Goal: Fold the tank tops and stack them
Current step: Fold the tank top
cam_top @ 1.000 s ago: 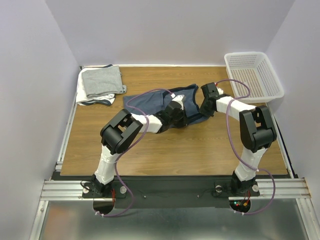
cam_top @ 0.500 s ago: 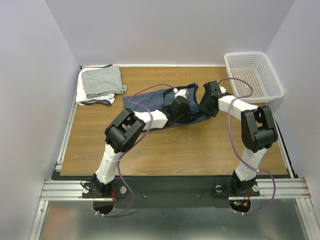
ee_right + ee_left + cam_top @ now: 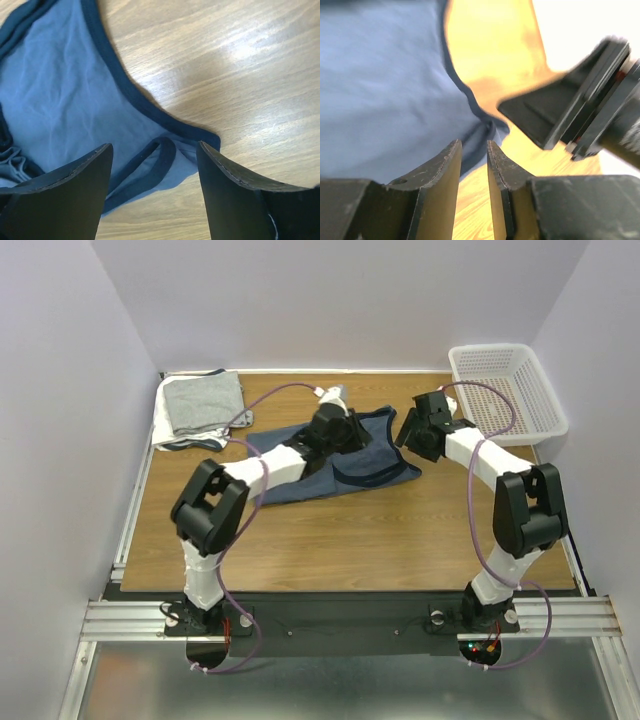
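A slate-blue tank top (image 3: pixel 350 468) with navy trim lies partly folded at the middle of the table. My left gripper (image 3: pixel 345 430) hovers over its back edge, jaws a narrow gap apart with nothing between them (image 3: pixel 474 146); blue cloth (image 3: pixel 380 90) lies below and to the left. My right gripper (image 3: pixel 410 430) stands just off the top's right corner, wide open and empty (image 3: pixel 155 147), above a navy-trimmed strap loop (image 3: pixel 160 160). Folded grey and white tank tops (image 3: pixel 202 405) are stacked at the back left corner.
A white perforated basket (image 3: pixel 510 390) stands at the back right. Purple cables loop over both arms. Bare wooden tabletop (image 3: pixel 350 540) runs in front of the blue top. In the left wrist view the right gripper's black body (image 3: pixel 570 115) shows close by on the right.
Both grippers have opened and let the blue top go. The left arm swung back and to the left, the right gripper rose and drew back slightly. The top now lies flatter.
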You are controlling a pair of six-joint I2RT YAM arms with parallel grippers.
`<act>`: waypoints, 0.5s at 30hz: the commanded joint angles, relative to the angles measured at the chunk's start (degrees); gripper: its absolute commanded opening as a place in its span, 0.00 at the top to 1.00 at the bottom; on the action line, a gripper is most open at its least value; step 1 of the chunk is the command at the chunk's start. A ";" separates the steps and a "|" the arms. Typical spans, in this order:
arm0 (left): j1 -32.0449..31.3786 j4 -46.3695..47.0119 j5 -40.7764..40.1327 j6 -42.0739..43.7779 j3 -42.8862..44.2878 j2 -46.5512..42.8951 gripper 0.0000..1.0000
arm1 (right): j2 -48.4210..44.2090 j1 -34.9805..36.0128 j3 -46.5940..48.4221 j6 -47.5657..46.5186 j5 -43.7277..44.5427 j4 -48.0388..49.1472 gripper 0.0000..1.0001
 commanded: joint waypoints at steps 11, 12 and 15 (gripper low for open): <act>26.21 -17.47 -3.96 5.85 -3.94 -13.52 0.62 | 0.24 28.08 10.99 -1.80 4.05 -0.09 0.40; 27.36 -19.39 -3.25 6.73 -2.80 -12.55 0.63 | 1.56 31.76 13.88 -1.88 4.58 -0.18 0.43; 31.83 -22.47 2.45 10.17 0.97 -8.86 0.63 | 9.63 38.02 20.74 -2.67 5.46 -0.70 0.49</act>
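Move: Both hands are empty over the right part of the folded tank top. Its far left corner lies about 30 cm to the left hand's left, 12 cm ahead and 14 cm below; the grey stack is 42 cm left and 21 cm ahead of that hand. The tank top's near left corner is some 41 cm left of the right hand, 12 cm back and 7 cm down; its near right corner sits almost under that hand, 2 cm back and 2 cm right. Sweeping left together, both hands travel over the tank top towards its left end, touching nothing. The left hand goes roughly 27 cm left and 9 cm forward towards the far corner, rising then sinking again, fingers steady and part-open; the right follows 25 cm left, drawing back and rising towards the near corner, its fingers narrowing. Both turn about 30 degrees counter-clockwise. ##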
